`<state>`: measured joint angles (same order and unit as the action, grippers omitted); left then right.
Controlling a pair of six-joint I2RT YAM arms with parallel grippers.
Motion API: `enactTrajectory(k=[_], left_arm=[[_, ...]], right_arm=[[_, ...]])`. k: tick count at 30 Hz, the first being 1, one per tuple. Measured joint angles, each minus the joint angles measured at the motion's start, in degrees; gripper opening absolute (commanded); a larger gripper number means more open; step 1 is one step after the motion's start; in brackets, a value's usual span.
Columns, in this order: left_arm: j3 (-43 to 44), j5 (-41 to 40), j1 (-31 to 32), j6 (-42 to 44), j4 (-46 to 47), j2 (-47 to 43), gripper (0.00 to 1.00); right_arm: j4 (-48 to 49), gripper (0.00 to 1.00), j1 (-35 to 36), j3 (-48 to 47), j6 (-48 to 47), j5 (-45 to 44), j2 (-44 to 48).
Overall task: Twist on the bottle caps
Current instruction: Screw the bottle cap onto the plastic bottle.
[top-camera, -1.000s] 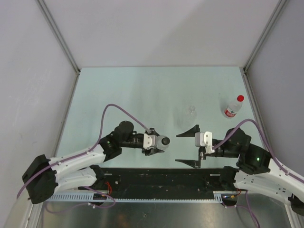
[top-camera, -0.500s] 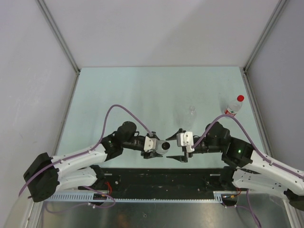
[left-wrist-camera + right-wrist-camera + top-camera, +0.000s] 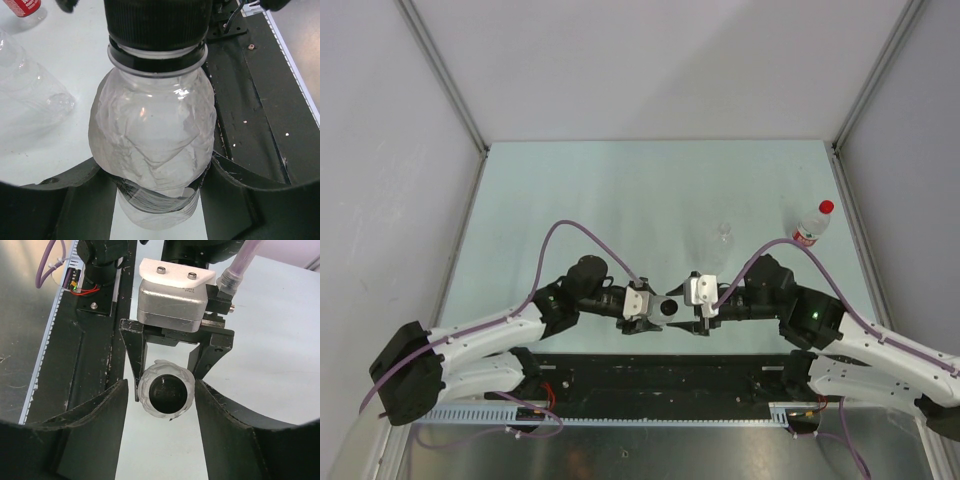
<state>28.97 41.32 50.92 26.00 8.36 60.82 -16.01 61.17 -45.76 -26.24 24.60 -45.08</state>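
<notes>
My left gripper is shut on the body of a crumpled clear bottle and holds it upright, neck up. A black cap sits on its neck. The right gripper comes at that cap from the side. Its jaws are open and flank the cap, with a gap showing on each side. In the top view the two grippers meet nose to nose above the table's near edge. A second clear bottle has no cap. A labelled bottle carries a red cap.
The black base rail runs along the near edge under both grippers. Grey walls and metal posts close in the pale green table on three sides. The capless bottle stands beyond and slightly right of the held one.
The right gripper has moved left to the held bottle and its jaws have narrowed around the black cap. The left arm has shifted slightly and keeps its grip.
</notes>
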Motion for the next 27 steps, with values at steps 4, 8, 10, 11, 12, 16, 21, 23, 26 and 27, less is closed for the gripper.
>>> enactTrajectory(k=[4,8,10,11,12,16,21,23,26,27], left_arm=[[0.00,0.00,0.00,0.00,-0.02,0.00,0.26],[0.00,0.00,0.00,0.02,-0.02,0.00,0.26],[0.00,0.00,0.00,0.02,-0.02,0.00,0.26],[0.00,0.00,0.00,0.02,-0.04,0.00,0.26],[0.00,0.00,0.00,0.02,-0.04,0.00,0.26],[0.00,0.00,0.00,0.02,-0.04,0.00,0.26],[0.00,0.00,0.00,0.02,-0.04,0.00,0.26],[0.00,0.00,0.00,0.04,-0.04,0.00,0.25],[0.00,0.00,0.00,0.11,-0.17,0.00,0.23],[0.04,-0.09,0.00,0.09,-0.31,0.00,0.23]], right_arm=[[-0.09,0.56,0.00,0.00,0.00,-0.20,-0.02],[-0.22,0.55,0.00,0.00,0.00,-0.39,-0.02],[-0.24,0.55,0.00,0.00,0.00,-0.61,-0.02],[-0.24,0.55,0.00,0.00,0.02,-0.70,-0.04],[-0.24,0.54,0.00,0.00,0.00,-0.83,-0.13],[-0.24,0.53,0.00,0.00,-0.02,-1.14,-0.85],[-0.24,0.43,0.00,0.00,-0.26,-1.25,-1.20],[-0.24,0.37,0.00,0.00,-0.28,-1.27,-1.20],[-0.13,0.27,-0.02,0.00,-0.09,-1.66,-1.20],[-0.13,0.25,-0.02,0.00,0.15,-1.77,-1.20]])
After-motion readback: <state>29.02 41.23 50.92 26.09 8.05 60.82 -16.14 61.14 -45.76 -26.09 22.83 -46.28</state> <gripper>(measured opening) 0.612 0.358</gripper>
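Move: The black cap already sits on the mouth of the plastic bottle, about 2 cm to the right hand's left, 1 cm ahead and 1 cm below, between its open fingertips. The bottle's middle hangs some 9 cm below that hand, 4 cm left and 1 cm ahead. A second clear bottle stands about 18 cm ahead, 9 cm right and 16 cm lower. From the left hand, the cap is roughly 10 cm above, 2 cm right and 1 cm back. The cap is taken between the right hand's two fingertips: that hand eases forward and down, a bit over half a centimetre each way, to centre on it, while its fingers close from well open to about a third open and come against the cap's sides, with hardly any turn of the wrist. The left hand stays still and keeps its grip on the bottle's body. ##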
